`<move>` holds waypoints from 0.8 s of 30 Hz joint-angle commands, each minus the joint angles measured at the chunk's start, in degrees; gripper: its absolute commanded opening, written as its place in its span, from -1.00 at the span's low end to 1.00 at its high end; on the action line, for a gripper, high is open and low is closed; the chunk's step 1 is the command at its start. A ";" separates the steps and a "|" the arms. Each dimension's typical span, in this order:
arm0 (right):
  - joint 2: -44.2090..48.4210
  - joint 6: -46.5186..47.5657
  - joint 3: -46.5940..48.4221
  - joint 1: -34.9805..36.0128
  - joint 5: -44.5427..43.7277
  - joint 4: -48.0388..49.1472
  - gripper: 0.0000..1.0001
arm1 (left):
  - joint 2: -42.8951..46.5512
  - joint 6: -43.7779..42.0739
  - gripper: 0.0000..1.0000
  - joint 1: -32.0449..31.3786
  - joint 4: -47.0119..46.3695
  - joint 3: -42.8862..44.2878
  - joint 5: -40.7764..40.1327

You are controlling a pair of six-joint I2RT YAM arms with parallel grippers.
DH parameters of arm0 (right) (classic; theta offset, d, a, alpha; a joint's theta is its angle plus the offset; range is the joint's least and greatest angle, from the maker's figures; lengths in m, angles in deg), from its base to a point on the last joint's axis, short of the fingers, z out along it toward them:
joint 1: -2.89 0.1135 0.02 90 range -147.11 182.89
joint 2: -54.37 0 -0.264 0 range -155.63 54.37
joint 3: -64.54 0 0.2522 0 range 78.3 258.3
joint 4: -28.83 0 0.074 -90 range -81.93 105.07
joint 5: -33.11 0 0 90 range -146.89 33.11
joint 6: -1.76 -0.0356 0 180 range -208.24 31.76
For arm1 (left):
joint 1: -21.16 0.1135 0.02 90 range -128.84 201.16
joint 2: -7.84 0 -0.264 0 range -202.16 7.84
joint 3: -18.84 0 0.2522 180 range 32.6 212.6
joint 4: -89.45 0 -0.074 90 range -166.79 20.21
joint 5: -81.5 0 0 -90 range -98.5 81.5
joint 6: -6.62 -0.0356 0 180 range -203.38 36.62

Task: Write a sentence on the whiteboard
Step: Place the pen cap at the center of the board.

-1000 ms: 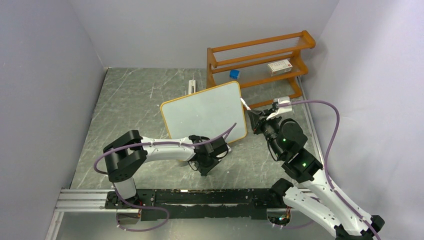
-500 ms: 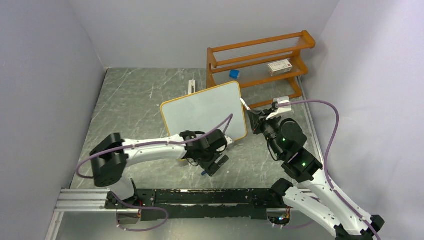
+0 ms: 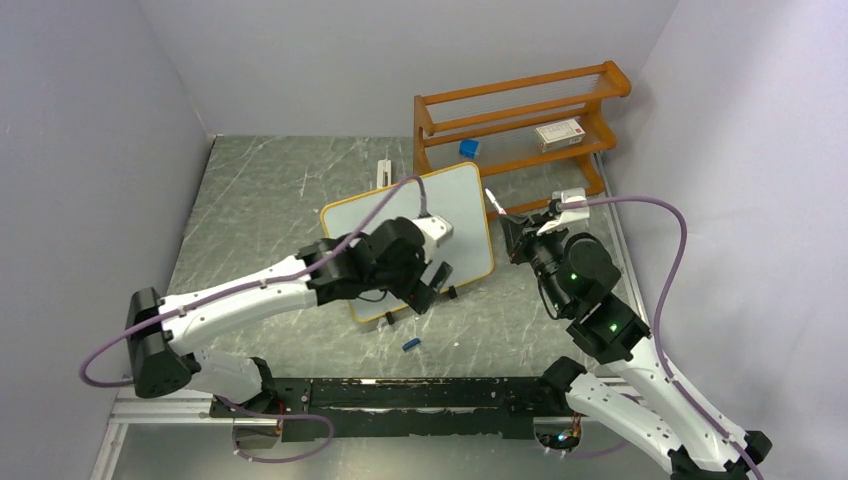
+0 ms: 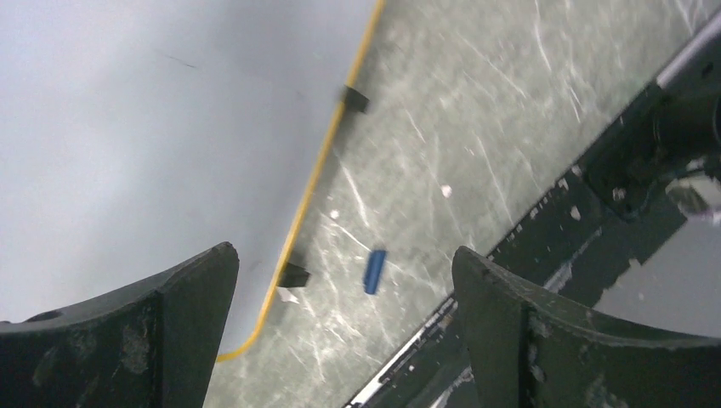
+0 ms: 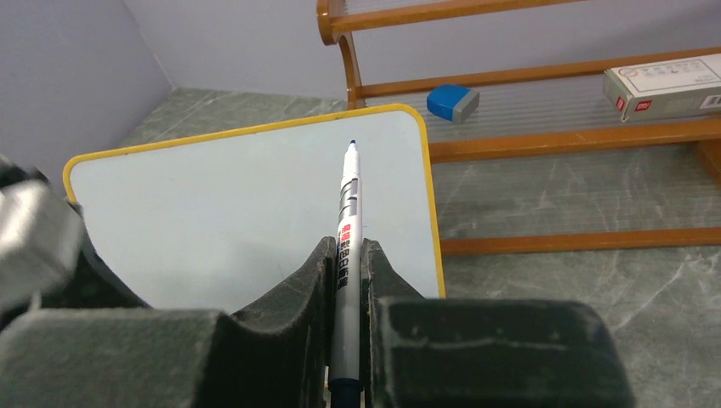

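Note:
The whiteboard (image 3: 462,205) stands tilted in the middle of the table, its yellow-edged face (image 5: 229,191) blank; the sentence is out of view. My right gripper (image 5: 346,248) is shut on a white marker (image 5: 349,200), whose uncapped tip points at the board's upper right corner. In the top view that gripper (image 3: 512,236) sits just right of the board. My left gripper (image 3: 428,288) hovers open over the board's lower edge (image 4: 316,174) with nothing between its fingers (image 4: 344,255). A small blue cap (image 4: 374,270) lies on the table below it (image 3: 411,345).
An orange wooden shelf rack (image 3: 520,95) stands at the back right with a blue eraser (image 5: 452,100) and a white box (image 5: 663,83) on it. A small white object (image 3: 383,172) lies behind the board. The black base rail (image 3: 400,392) runs along the near edge.
My left gripper opened and let the blue cap drop on the table, then rose and swung back over the board's lower part. The right gripper keeps the marker, barely moved.

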 commanded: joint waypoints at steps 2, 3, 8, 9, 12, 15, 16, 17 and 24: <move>-1.18 0.81 2.81 0.04 -0.80 -0.75 -1.00 | 6.53 -3.73 0.90 5.91 -2.79 2.98 -3.37; -1.43 0.79 2.96 -0.01 -0.41 -0.90 -1.00 | 7.53 -4.19 0.89 8.06 -3.11 3.23 -2.10; -2.20 0.94 3.47 0.05 0.65 -0.67 -1.00 | 11.00 -6.55 0.89 17.66 -4.98 4.16 3.40; -2.52 0.97 3.64 0.03 0.89 -0.75 -1.00 | 11.34 -6.72 0.91 19.36 -5.17 4.45 4.59; -3.65 1.06 4.11 0.03 1.86 -0.92 -1.00 | 12.45 -7.08 0.93 25.45 -5.98 5.23 7.74; -4.73 1.24 4.23 0.01 3.01 -0.63 -1.00 | 13.97 -6.29 0.94 31.38 -7.64 5.09 10.59; -5.12 1.43 4.35 0.03 3.61 -0.47 -1.00 | 14.45 -6.17 0.95 33.43 -8.04 4.92 11.81; -5.59 1.60 4.51 0.04 3.91 -0.34 -1.00 | 14.59 -6.13 0.95 35.55 -8.39 4.63 13.32; -8.88 3.00 6.11 0.13 9.01 0.37 -1.00 | 16.26 -4.42 0.93 55.58 -14.23 -2.41 33.76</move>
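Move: The whiteboard, leaning back on its feet, has its middle about 5 cm ahead of the right hand, 16 cm to its left and 22 cm below. From the same hand the blue block on the shelf is some 26 cm ahead, 4 cm left and 20 cm lower. From the left hand the board's middle is roughly 13 cm ahead, 3 cm left and 10 cm down; the pen cap lies 6 cm back, 2 cm left and 18 cm down. The pen cap is left lying on the table: the empty left hand, fingers still wide open, sweeps left, forward and up over the whiteboard to beyond its left side, about 28 cm in all, fingertips lifting and swinging counter-clockwise. The pen, still pinched in the right hand, is eased some 3 cm left, slightly forward and down, towards the board. ##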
